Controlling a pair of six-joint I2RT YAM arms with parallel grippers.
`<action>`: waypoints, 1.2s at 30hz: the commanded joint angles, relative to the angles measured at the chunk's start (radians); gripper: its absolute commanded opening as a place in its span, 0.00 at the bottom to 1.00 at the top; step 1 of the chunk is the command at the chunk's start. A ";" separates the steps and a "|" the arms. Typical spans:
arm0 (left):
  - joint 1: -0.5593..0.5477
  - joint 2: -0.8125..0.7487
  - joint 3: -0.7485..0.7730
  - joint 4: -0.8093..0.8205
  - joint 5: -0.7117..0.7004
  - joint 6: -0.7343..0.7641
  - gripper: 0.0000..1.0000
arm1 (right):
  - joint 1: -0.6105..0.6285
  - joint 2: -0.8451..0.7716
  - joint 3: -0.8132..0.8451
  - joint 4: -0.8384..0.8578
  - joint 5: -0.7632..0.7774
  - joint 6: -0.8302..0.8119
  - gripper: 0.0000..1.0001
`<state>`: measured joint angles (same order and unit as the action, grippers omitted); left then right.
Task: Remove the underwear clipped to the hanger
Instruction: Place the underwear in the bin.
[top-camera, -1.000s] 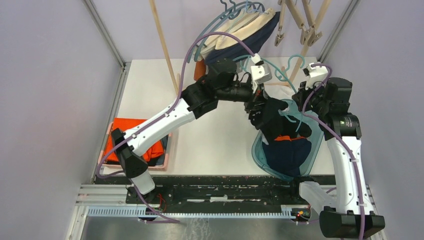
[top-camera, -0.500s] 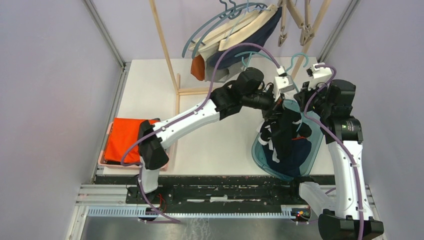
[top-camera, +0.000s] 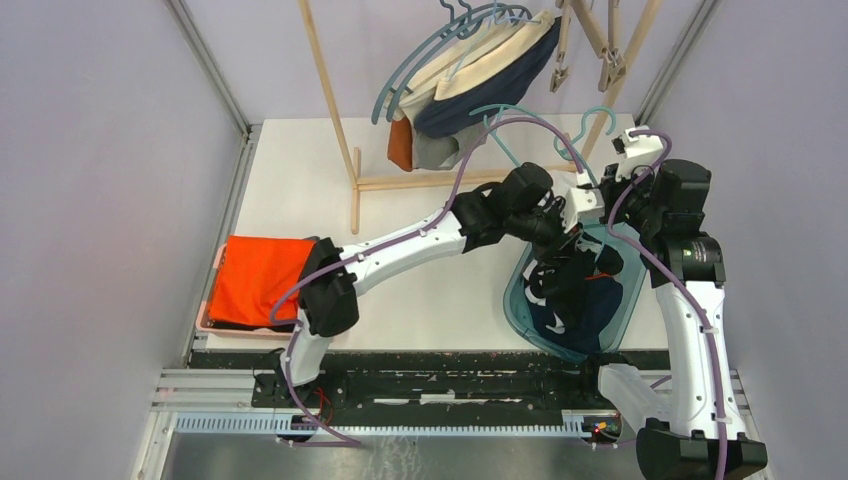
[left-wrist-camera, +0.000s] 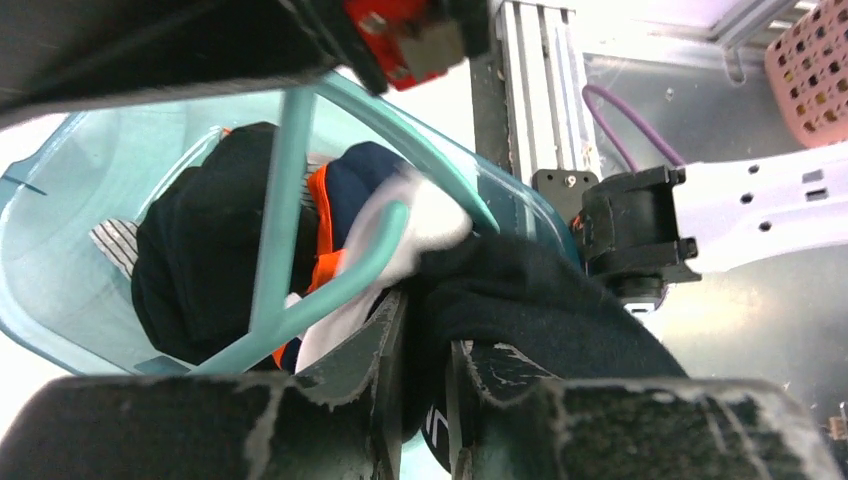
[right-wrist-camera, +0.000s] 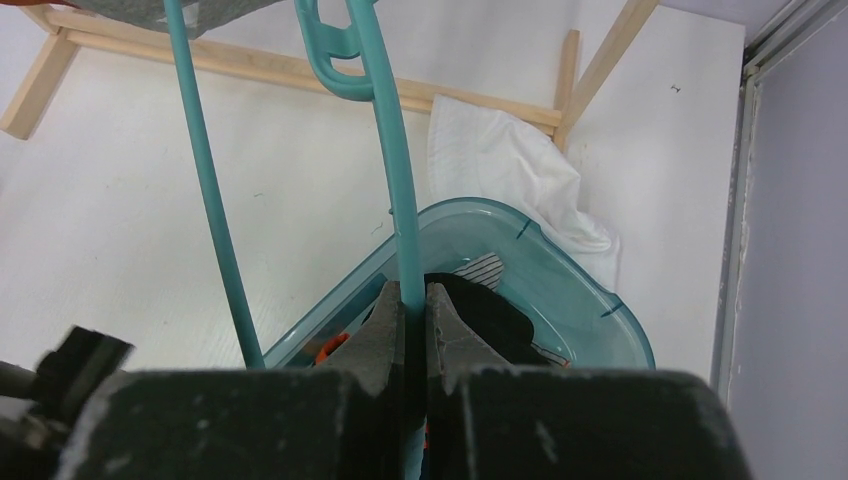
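A black underwear runs between the fingers of my left gripper, which stand a little apart with the cloth filling the gap. That gripper is low over the teal basin, where navy-and-orange underwear and another black piece lie. My right gripper is shut on the teal hanger just above the basin rim. The hanger's bars cross over the heap. More underwear hangs on hangers at the back.
A wooden rack stands at the back with wooden clips hanging at its right. A white cloth lies behind the basin. At the left, a folded orange cloth sits on a pink tray.
My left arm has swung right and down, carrying the black underwear lower over the basin. Its jaws have eased apart slightly. The right gripper has stayed on the hanger.
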<state>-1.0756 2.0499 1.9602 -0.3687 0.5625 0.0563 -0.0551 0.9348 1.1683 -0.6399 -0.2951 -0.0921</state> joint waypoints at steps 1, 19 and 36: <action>-0.032 0.015 0.001 -0.035 0.009 0.132 0.27 | -0.005 -0.008 0.024 0.054 -0.004 -0.011 0.01; -0.047 -0.208 -0.122 -0.141 -0.188 0.335 0.99 | -0.005 0.007 0.186 -0.221 0.010 -0.381 0.01; 0.024 -0.589 -0.241 -0.422 -0.471 0.480 0.99 | -0.004 0.011 0.213 -0.531 -0.395 -0.699 0.01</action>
<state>-1.1084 1.5887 1.7462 -0.6861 0.1402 0.4541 -0.0551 0.9867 1.3731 -1.0901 -0.5144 -0.6437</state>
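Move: The left hand, with the underwear still between its fingers, is over the teal bin, whose middle lies about 4 cm ahead, 6 cm to its right and some 18 cm below. The black garment already in the bin is roughly 10 cm ahead and 8 cm right; the hanger's middle is about 15 cm ahead, 5 cm left and 8 cm higher. From the right hand, the bin's middle is about 5 cm back, straight below by some 24 cm. The left hand first sinks about 4 cm and draws back a couple, low over the bin, its fingers opening wide to let go of the underwear, then it pulls out to the left by some 14 cm and climbs about 11 cm from its low point, rolling roughly 30 degrees so its forward side tips up. Meanwhile the right hand keeps its pinch on the hanger, eases slightly right and up, then comes down again and back towards its base by about 5 cm, ending a little left of where it began and turned counter-clockwise, its left side dipping. ##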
